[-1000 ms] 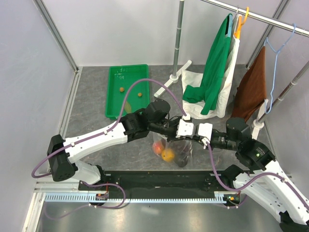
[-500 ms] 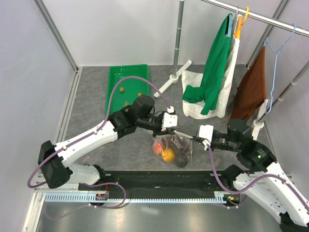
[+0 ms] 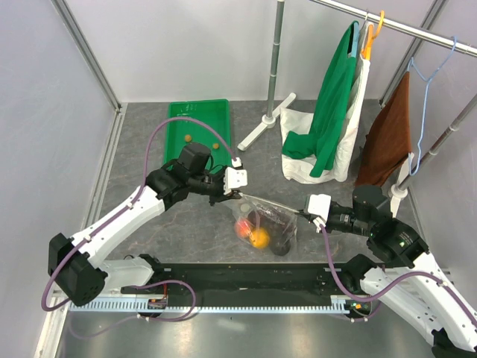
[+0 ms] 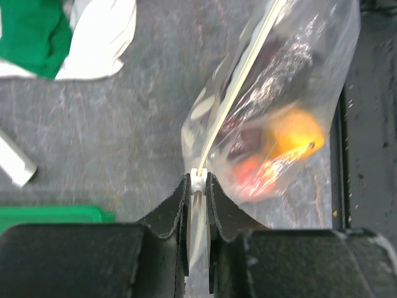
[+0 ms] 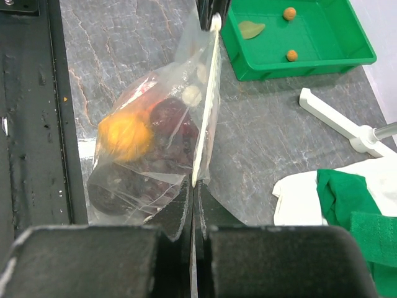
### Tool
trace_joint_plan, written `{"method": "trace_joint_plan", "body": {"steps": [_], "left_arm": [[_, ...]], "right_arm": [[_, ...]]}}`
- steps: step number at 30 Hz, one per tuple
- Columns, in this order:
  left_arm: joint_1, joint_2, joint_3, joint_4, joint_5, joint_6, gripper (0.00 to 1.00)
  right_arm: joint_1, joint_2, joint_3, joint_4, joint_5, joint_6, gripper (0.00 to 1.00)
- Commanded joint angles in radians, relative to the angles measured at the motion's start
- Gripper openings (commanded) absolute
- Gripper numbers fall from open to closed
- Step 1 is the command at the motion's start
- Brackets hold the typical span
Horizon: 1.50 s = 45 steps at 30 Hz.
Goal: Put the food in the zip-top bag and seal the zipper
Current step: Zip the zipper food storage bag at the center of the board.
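The clear zip-top bag (image 3: 277, 221) hangs stretched between my two grippers, low over the grey table. Inside it I see the orange (image 3: 258, 239), the red-yellow peach (image 3: 243, 228) and dark fruit (image 3: 281, 246). My left gripper (image 3: 237, 193) is shut on the zipper's white slider (image 4: 198, 179) at the bag's left end. My right gripper (image 3: 303, 216) is shut on the bag's right corner (image 5: 195, 184). The zipper strip (image 5: 208, 105) runs taut between them. In the right wrist view the orange (image 5: 124, 136) and a dark plum (image 5: 167, 115) show through the plastic.
A green tray (image 3: 195, 142) with a few small bits lies behind the left arm. The rack's white foot (image 3: 261, 127) and a green and white garment (image 3: 324, 127) stand at the back, a brown cloth (image 3: 387, 138) to the right. A black mat (image 3: 246, 280) borders the near edge.
My left gripper has slid left along the zipper, away from the right gripper, and narrowed on the strip. The bag's mouth now stretches out between them; the right gripper has barely moved.
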Motion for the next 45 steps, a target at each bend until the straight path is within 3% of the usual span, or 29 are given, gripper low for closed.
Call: {"method": "trace_joint_plan", "body": {"steps": [1,10,20,23,24,26,27,28,33,40,45], "left_arm": [[0.069,-0.046,-0.032,-0.082,-0.064,0.094,0.11],[0.222,-0.081,-0.069,-0.141,-0.066,0.183,0.11],[0.322,-0.093,-0.101,-0.164,-0.053,0.269,0.13],[0.325,-0.109,-0.083,-0.199,0.017,0.281,0.22],[0.323,-0.118,-0.060,-0.214,0.055,0.292,0.34],[0.322,-0.149,-0.038,-0.243,0.174,0.325,0.48],[0.319,-0.159,-0.024,-0.242,0.206,0.325,0.57],[0.293,-0.161,-0.017,-0.237,0.221,0.304,0.61],[0.164,-0.078,0.071,-0.175,0.186,0.177,0.70],[-0.009,0.025,0.077,-0.009,0.100,0.069,0.71],[-0.043,0.072,0.071,0.074,0.065,0.017,0.68]], "right_arm": [[0.000,-0.019,0.005,0.012,0.004,-0.013,0.00],[0.001,-0.021,0.006,0.012,0.022,-0.013,0.00],[0.001,-0.007,0.009,0.015,0.023,-0.020,0.00],[0.000,0.008,0.011,0.015,0.008,-0.026,0.00],[0.001,0.013,0.012,0.017,0.004,-0.026,0.00],[0.001,0.021,0.014,0.024,-0.007,-0.031,0.00],[0.001,0.022,0.014,0.024,-0.010,-0.032,0.00],[0.001,0.024,0.012,0.023,-0.010,-0.037,0.00],[0.000,0.033,0.012,0.026,-0.021,-0.051,0.00],[0.000,0.031,0.020,0.020,-0.029,-0.063,0.00],[0.001,0.016,0.032,0.004,-0.055,-0.071,0.00]]}}
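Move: The left fingers are already shut on the slider of the bag's zipper. The zipper's left end lies about 9 cm to their left, 3 cm ahead and 3 cm lower. Inside the bag, about 12 cm below that hand, the yellow fruit sits 6 cm right and 8 cm back, the red fruit 1 cm right and 5 cm back. From the right hand, clamped on the zipper's right end, the zipper's left end is some 26 cm left, 9 cm ahead and 6 cm lower. Sliding along the zipper with the slider still pinched, the left hand goes about 9 cm left, slightly forward and down, towards the zipper's left end. There it opens wide, lifts about 5 cm and sweeps some 11 cm back right and a little towards the base, turning nearly 20 degrees clockwise and sinking again over the zipper. The right hand keeps its pinch on the right end, almost still. ##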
